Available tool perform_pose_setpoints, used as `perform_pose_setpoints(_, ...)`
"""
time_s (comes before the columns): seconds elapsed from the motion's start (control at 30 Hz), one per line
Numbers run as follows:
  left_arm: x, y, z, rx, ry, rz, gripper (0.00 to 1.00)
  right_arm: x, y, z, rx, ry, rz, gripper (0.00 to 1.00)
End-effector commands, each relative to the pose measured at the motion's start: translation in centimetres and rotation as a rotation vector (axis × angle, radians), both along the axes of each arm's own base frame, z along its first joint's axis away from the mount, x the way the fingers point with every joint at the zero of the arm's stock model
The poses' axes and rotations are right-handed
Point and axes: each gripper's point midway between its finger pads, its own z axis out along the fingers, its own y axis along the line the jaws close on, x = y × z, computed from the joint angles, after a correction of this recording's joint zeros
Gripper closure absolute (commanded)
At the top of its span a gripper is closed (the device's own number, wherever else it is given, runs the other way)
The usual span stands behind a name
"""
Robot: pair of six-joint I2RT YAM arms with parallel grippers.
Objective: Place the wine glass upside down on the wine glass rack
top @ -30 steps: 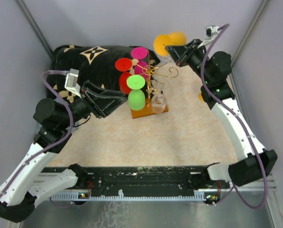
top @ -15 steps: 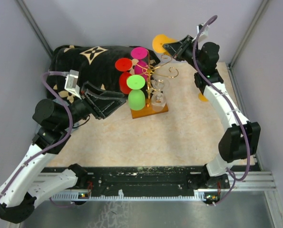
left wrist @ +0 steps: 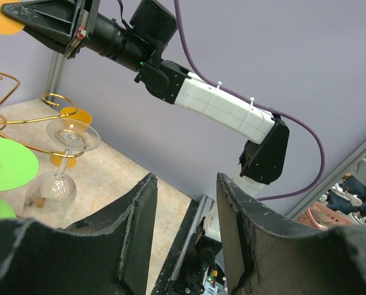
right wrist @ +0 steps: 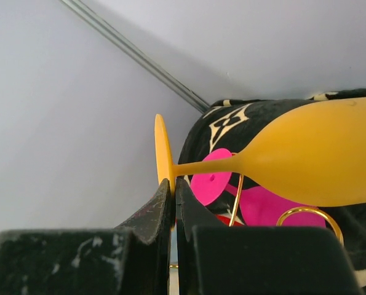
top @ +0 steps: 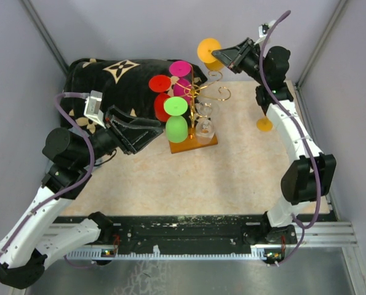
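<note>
My right gripper (top: 224, 56) (right wrist: 172, 184) is shut on the rim of the orange wine glass's foot (top: 208, 48). It holds the glass in the air just behind the rack's top, near the back wall. In the right wrist view the stem runs sideways and the orange bowl (right wrist: 318, 160) points towards the rack. The wine glass rack (top: 193, 142) is a gold wire tree (top: 202, 92) on a wooden base, carrying pink (top: 180, 69), red (top: 160, 83), green (top: 176, 106) and clear (top: 205, 130) glasses upside down. My left gripper (top: 160, 129) (left wrist: 186, 190) hangs open and empty left of the rack.
A black patterned cloth (top: 109, 77) is heaped at the back left, behind the rack. A small orange piece (top: 264, 125) stands on the table beside my right arm. Grey walls close in on three sides, and the arms' base rail (top: 183, 230) runs along the near edge.
My right arm has swung down and towards the back wall, carrying the orange glass a little lower. The left arm has stayed still.
</note>
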Motion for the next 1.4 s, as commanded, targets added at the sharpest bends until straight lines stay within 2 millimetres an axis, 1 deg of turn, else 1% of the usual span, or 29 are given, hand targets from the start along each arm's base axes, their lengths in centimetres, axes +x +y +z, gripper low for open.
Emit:
perform_pose_setpoints(0.0, -0.2, 0.5, 0.9, -0.018, -0.032, 0.013, 0.51, 0.7, 0.2, 1.3, 0.037, -0.006, 0.053, 1.00)
perform_pose_setpoints(0.27, -0.2, 0.4, 0.7, -0.016, -0.029, 0.011, 0.51, 1.8, 0.5, -0.8, 0.049, 0.060, 0.089, 1.00)
perform_pose_setpoints(0.5, -0.2, 0.4, 0.6, -0.014, -0.024, 0.012, 0.51, 1.8, 0.4, -1.2, 0.079, 0.098, 0.116, 1.00)
perform_pose_setpoints(0.67, -0.2, 0.3, 0.6, -0.017, -0.022, 0.008, 0.51, 1.3, 0.4, -1.4, 0.102, 0.128, 0.161, 1.00)
perform_pose_setpoints(0.83, -0.2, 0.3, 0.6, -0.019, -0.022, 0.008, 0.51, 0.9, 0.5, -1.7, 0.087, 0.150, 0.186, 1.00)
perform_pose_setpoints(1.1, -0.2, 0.3, 0.5, -0.026, -0.015, 0.000, 0.51, 0.5, 0.8, -3.2, 0.053, 0.184, 0.217, 1.00)
perform_pose_setpoints(1.37, -0.2, 0.2, 0.4, -0.028, -0.009, -0.004, 0.50, 0.0, 0.3, -4.1, 0.043, 0.205, 0.214, 1.00)
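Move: The right hand has the orange wine glass by its foot, bowl down. The rack's free back hook lies roughly 8 cm below this hand, about 2 cm to its left and 1 cm back. The pink glass hangs some 12 cm to the left, 1 cm back and 14 cm below; the empty right-hand hook is about 7 cm back, 3 cm right and 9 cm below. From the left hand, the back hook is about 27 cm ahead, 16 cm right and 10 cm lower. Bring the right gripper down about 5 cm while reaching 3 cm forward, to take the inverted orange glass down beside the rack's back hook. Then ease back some 2 cm and slightly left, tipping the fingers down and turning them counter-clockwise as you go, and sink the last centimetre; keep the fingers pinched on the foot throughout. ##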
